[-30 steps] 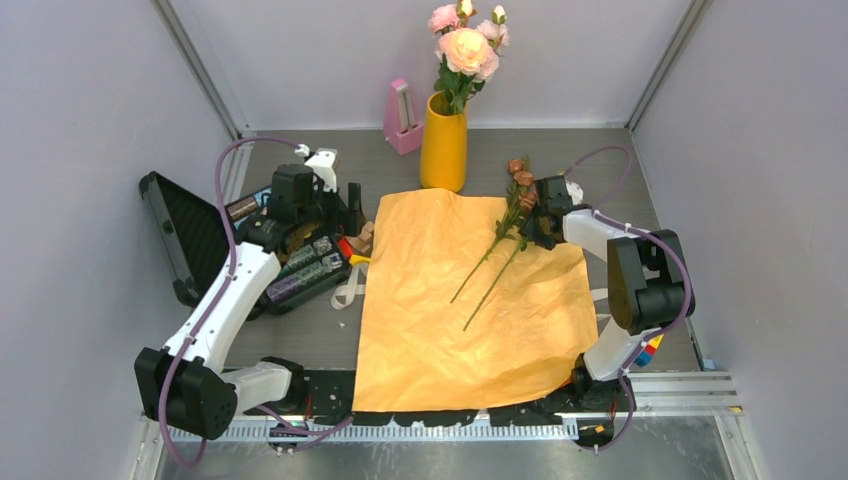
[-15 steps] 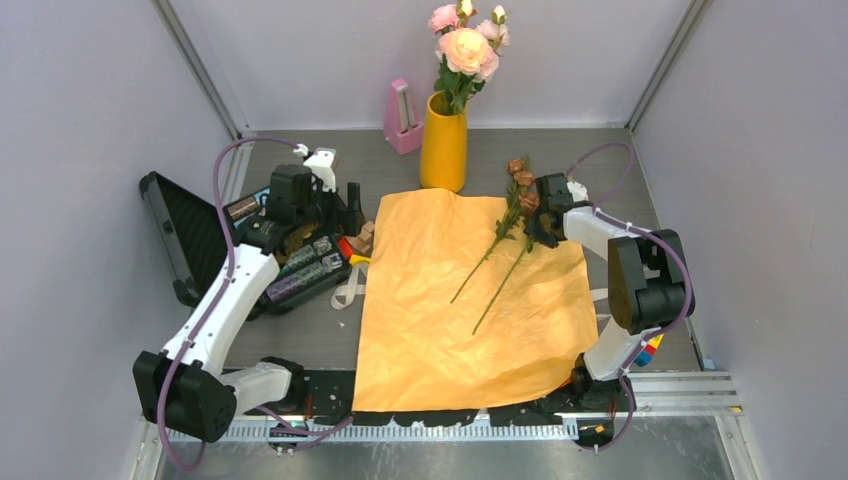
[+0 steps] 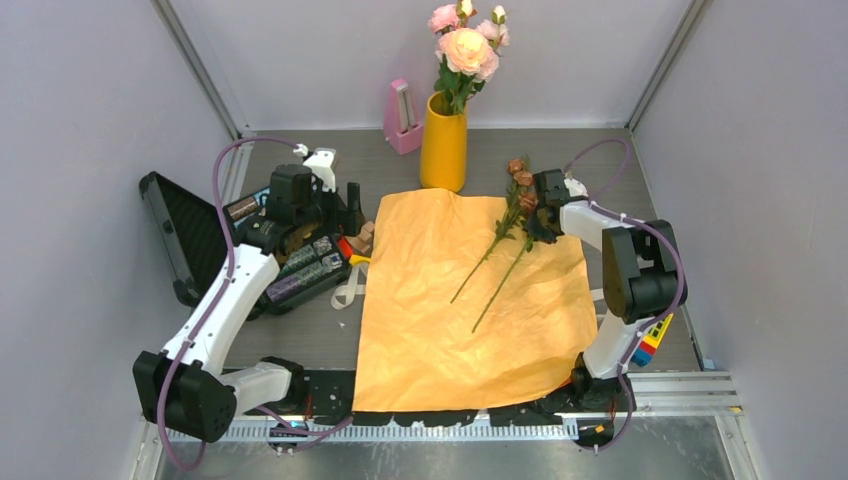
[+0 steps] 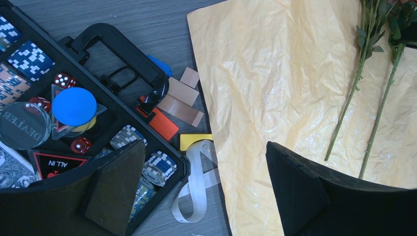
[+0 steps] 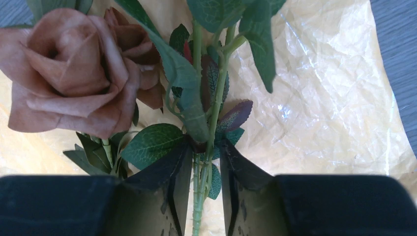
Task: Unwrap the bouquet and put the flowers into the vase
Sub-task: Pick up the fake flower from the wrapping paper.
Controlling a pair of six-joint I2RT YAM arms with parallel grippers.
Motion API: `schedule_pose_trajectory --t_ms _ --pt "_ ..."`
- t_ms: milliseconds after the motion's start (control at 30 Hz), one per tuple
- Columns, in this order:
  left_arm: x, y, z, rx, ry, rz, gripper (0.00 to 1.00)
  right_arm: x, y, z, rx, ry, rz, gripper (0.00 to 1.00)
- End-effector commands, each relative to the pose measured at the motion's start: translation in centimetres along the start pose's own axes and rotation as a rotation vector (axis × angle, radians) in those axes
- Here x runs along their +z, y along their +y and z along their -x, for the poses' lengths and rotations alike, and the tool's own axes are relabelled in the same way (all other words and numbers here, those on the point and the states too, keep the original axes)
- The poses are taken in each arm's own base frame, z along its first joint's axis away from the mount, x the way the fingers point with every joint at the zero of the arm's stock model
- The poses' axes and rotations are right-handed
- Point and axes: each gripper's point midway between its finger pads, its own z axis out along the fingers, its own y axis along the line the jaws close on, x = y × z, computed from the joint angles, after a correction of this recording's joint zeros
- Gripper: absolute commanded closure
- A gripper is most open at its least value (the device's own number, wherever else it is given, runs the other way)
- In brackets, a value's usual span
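The bouquet is undone: its crinkled orange paper [image 3: 440,310] lies spread flat on the table. Pale pink flowers [image 3: 465,48] stand in the yellow vase [image 3: 443,145] behind it. Two long stems of brownish roses [image 3: 520,180] lie on the paper's right part. My right gripper [image 3: 540,212] sits low over them. In the right wrist view its jaws [image 5: 205,147] straddle the green stems [image 5: 199,196] just below a brown rose [image 5: 74,69], with small gaps on both sides. My left gripper [image 3: 345,212] hovers wide open with nothing in it over the paper's left edge [image 4: 275,98].
An open black case of poker chips [image 3: 300,265] lies at the left, with small coloured blocks [image 4: 179,101] and the beige ribbon [image 4: 196,187] beside it. A pink metronome [image 3: 402,115] stands left of the vase. Grey walls close in the table.
The right gripper's jaws have narrowed around the stems, and the wrist has edged slightly toward the back. The left arm has not moved.
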Motion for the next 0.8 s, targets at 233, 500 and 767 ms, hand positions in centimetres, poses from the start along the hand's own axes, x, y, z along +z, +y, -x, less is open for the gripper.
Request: schedule_pose_trajectory --t_ms 233,500,767 --pt "-1.0 -0.4 1.7 0.017 -0.073 -0.013 0.04 -1.1 0.3 2.5 0.027 -0.083 -0.009 0.99" --pt "-1.1 -0.5 1.7 0.016 -0.077 -0.015 0.04 -3.2 -0.9 4.1 0.044 -0.16 -0.023 1.0" --pt "-1.1 -0.7 1.7 0.013 -0.076 -0.024 0.05 -6.0 -1.5 5.9 0.069 -0.258 -0.005 1.0"
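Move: The flower's leafy stem already lies between the right hand's part-open fingers, practically at the hand point, just over the wrapping paper. The brown roses' heads are about 10 cm farther out and 4 cm to the left, with the vase some 13 cm ahead and 20 cm left, its middle roughly 11 cm higher. From the idle left hand that stem is about 36 cm to the right, 6 cm ahead and 20 cm below. Staying almost in place at first, the right hand closes its fingers from a partial opening onto the green stem and pinches it below the leaves. It then rises about 5 cm off the wrapping paper with the stem, drifting some 2 cm to the right away from the brown roses, while the wrist tips the fingers slightly outward by well under 10 degrees. ##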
